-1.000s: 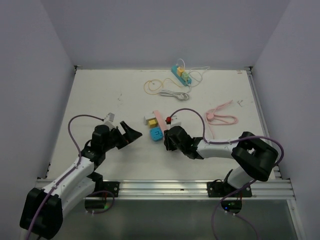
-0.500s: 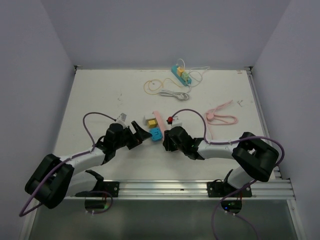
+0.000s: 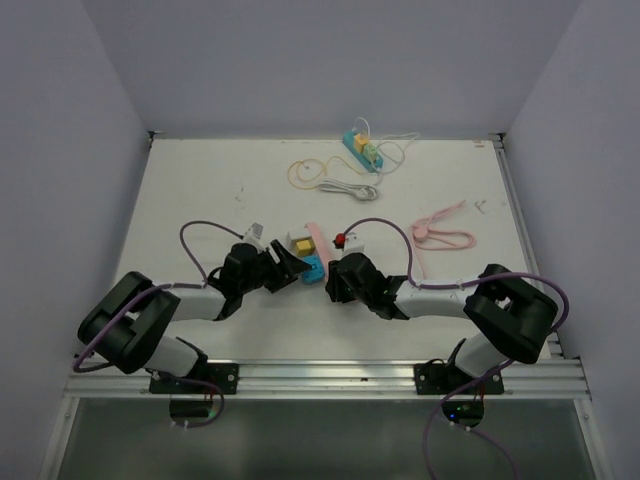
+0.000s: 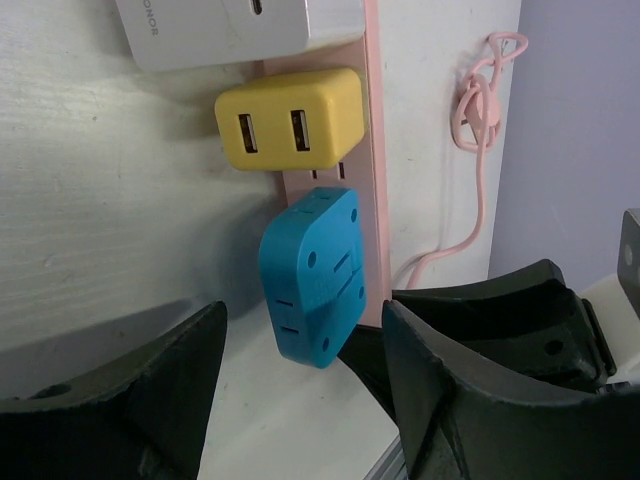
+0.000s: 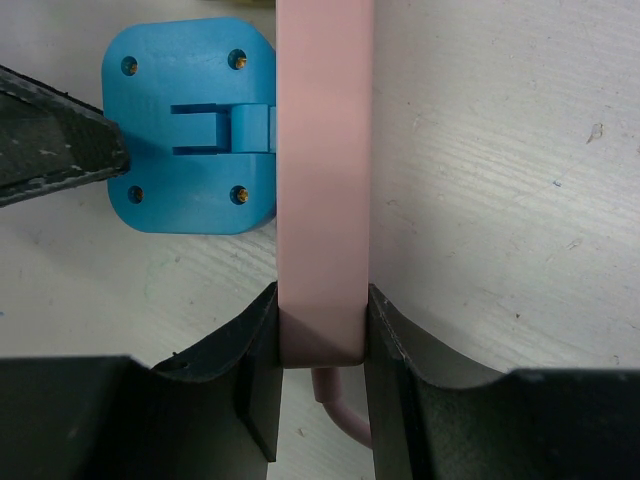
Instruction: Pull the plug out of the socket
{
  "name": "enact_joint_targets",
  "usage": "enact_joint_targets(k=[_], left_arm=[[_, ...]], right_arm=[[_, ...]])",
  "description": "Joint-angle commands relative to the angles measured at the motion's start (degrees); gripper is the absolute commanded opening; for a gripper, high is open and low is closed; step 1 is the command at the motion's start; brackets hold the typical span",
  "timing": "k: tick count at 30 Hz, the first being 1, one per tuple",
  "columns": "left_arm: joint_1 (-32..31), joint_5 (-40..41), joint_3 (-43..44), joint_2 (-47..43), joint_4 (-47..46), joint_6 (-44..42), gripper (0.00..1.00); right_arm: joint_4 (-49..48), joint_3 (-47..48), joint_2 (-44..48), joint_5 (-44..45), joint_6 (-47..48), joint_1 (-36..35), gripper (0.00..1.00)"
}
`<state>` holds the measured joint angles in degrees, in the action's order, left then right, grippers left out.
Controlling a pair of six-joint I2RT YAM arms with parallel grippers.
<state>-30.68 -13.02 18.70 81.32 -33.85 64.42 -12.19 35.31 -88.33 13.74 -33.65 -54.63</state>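
The socket is a pink power strip [image 3: 317,238] lying mid-table, with a white adapter [image 4: 240,30], a yellow USB plug [image 4: 290,130] and a blue plug [image 4: 315,275] seated along its side. My right gripper [image 5: 322,330] is shut on the strip's near end, its pads pressed against both long sides. The blue plug [image 5: 190,140] sits just left of that grip. My left gripper [image 4: 305,390] is open, a finger on either side of the blue plug [image 3: 312,266] and short of touching it. My left gripper [image 3: 287,264] comes in from the left.
A teal power strip [image 3: 362,150] with plugs lies at the far edge, with a white cable [image 3: 340,186] and a tan cable loop [image 3: 300,172] beside it. The pink cord [image 3: 445,232] is coiled to the right. Walls close in three sides.
My left arm has swung right across the table until its jaws reach the blue plug, and the jaws have narrowed. The right gripper has kept its hold on the strip.
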Motion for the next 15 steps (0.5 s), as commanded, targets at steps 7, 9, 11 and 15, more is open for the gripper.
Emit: enact_joint_targets(k=[7, 9, 11, 15], left_arm=[[-1.0, -1.9, -2.1, 9.3, -21.6, 2.3, 0.53], [-1.0, -2.3, -3.0, 11.2, -25.6, 2.5, 0.52], [-1.0, -2.4, -4.1, 12.5, -29.8, 3.0, 0.51], [-1.0, -3.4, -5.5, 16.7, -36.8, 4.0, 0.46]], right_arm=[[0.8, 0.2, -1.0, -2.6, -1.1, -0.3, 0.00], [0.7, 0.2, -1.0, -2.6, -1.1, -0.3, 0.00], [0.7, 0.2, -1.1, -2.5, -1.1, -0.4, 0.00], [0.7, 0.3, -1.2, -2.7, -0.9, -0.3, 0.00]])
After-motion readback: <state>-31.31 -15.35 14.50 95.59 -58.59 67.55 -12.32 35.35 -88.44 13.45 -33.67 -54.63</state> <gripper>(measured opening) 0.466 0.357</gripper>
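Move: The blue plug lies just off the left hand's open fingers, about 3 cm to its right, 1 cm farther out and some 2 cm lower. From that hand the yellow plug is about 5 cm ahead and straight in line, the white adapter some 8 cm ahead and 1 cm left, the pink strip's middle 4 cm ahead and 4 cm right. From the right hand, which holds the strip's near end, the blue plug is about 3 cm ahead and 3 cm left. The left hand eases down about 1.5 cm and to its right a little over 1 cm, bringing its fingers farther over the blue plug while it rolls some 5 degrees, left side dropping. Its fingers close from wide to about half open, one tip coming onto the plug's screw-dotted face and the other still just clear of the opposite side, while the right hand stays put and keeps its pinch on the pink strip's near end. ##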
